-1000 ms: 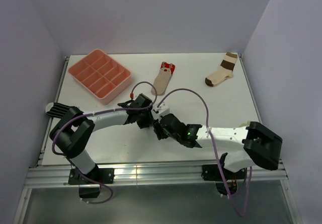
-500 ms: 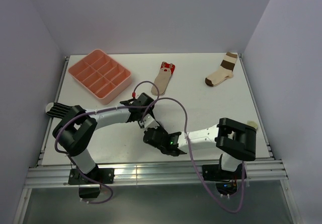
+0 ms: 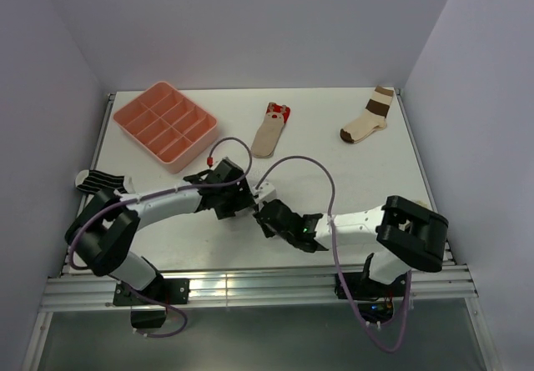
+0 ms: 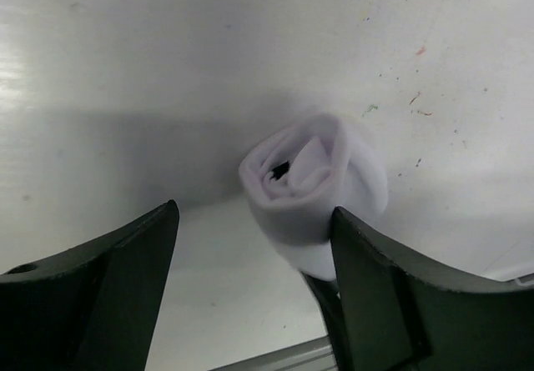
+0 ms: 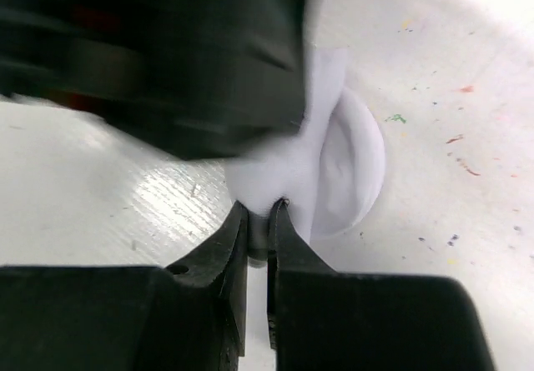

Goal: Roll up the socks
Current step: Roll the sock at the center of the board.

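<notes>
A white sock (image 4: pixel 313 189) lies rolled into a tight bundle on the table. My left gripper (image 4: pixel 254 214) stands open around it, its right finger (image 4: pixel 392 292) touching the roll and its left finger (image 4: pixel 108 279) apart from it. My right gripper (image 5: pixel 265 214) is shut on a fold at the edge of that white sock (image 5: pixel 350 162). In the top view both grippers, left (image 3: pixel 248 203) and right (image 3: pixel 269 218), meet near the table's front middle and mostly hide the roll. A tan sock with a red end (image 3: pixel 269 131) lies flat at the back. A thin-striped sock (image 3: pixel 98 179) lies at the left edge.
A pink compartment tray (image 3: pixel 165 125) stands at the back left. A cream sock with brown bands (image 3: pixel 367 119) lies at the back right. Purple cables loop above both arms. The left wrist's dark body (image 5: pixel 167 54) fills the top of the right wrist view.
My left gripper has opened off the rolled white sock. My right gripper has closed onto the roll's edge, after its arm swung left and then back toward the roll.
</notes>
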Tool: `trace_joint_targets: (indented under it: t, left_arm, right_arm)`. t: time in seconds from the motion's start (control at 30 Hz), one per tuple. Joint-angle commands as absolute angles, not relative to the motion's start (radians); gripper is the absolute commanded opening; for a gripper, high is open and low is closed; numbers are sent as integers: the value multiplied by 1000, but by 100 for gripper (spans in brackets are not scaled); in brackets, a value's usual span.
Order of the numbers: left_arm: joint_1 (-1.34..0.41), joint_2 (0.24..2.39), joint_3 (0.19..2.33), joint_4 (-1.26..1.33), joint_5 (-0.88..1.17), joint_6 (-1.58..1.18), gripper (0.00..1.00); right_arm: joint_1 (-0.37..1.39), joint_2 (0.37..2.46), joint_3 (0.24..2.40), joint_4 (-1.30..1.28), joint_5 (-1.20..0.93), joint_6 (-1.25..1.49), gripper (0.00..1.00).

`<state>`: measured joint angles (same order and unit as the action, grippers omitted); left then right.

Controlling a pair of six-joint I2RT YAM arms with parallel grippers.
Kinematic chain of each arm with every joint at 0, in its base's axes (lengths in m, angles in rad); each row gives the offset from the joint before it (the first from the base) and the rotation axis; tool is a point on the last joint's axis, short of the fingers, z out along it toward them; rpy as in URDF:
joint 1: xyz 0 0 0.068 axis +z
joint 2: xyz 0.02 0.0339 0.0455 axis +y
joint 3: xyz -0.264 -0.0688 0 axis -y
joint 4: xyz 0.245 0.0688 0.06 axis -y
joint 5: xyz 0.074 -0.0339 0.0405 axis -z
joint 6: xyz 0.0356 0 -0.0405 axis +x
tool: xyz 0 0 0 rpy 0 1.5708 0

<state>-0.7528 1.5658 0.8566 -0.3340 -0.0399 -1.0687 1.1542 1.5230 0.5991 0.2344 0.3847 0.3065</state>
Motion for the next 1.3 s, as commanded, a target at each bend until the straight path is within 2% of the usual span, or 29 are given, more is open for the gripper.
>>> trace_joint_targets:
  t: [0.0,0.23,0.43,0.77,0.93,1.03,1.1,1.13,1.27]
  left_arm:
    - [-723,1439,787,-310,-60,-1098,79]
    - [-713,1275,641,-154,-37,-1160,79]
    - [-713,1298,555,-20,18,-1184,77]
    - [-713,1416,555,101,31,-1203,69]
    - [-713,1505,587,42,31,-1210,60]
    - [-713,1549,614,-29,26,-1210,54]
    - [-713,1568,635,-84,23,-1207,52]
    - [-713,1584,653,-107,20,-1200,52]
    - [-716,1615,693,-182,5,-1174,50]
  right_arm:
    - [1069,1496,517,276,112,394,0]
    - [887,1488,462,411,-247,452,0]
    - [747,1598,442,558,-514,535,0]
    - [684,1721,457,635,-614,591,0]
    - [673,1738,451,663,-617,607,2]
    - [675,1677,456,598,-566,571,9]
    - [681,1629,463,510,-496,528,21]
    - [687,1579,477,476,-467,513,31]
    - [733,1462,521,290,-286,433,48]
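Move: The half-rolled white sock is already pinched by my closed right fingers. Its middle lies about 2 cm ahead of that hand and 1 cm to its left, about level in height. From my open left hand, the roll lies about 2 cm right, 1 cm ahead and 1 cm lower. The beige-and-red sock lies some 24 cm ahead of my left hand and 6 cm right. The pink tray is about 26 cm ahead and 25 cm left of it. My left hand hops up and left off the roll by about 2.5 cm each way, then drops and comes back right about 4 cm, its fingers narrowing around the roll's sides. Meanwhile my right hand keeps its pinch and twists some 45 degrees, its fingers swinging round to point left. At the end it opens and starts turning back. ##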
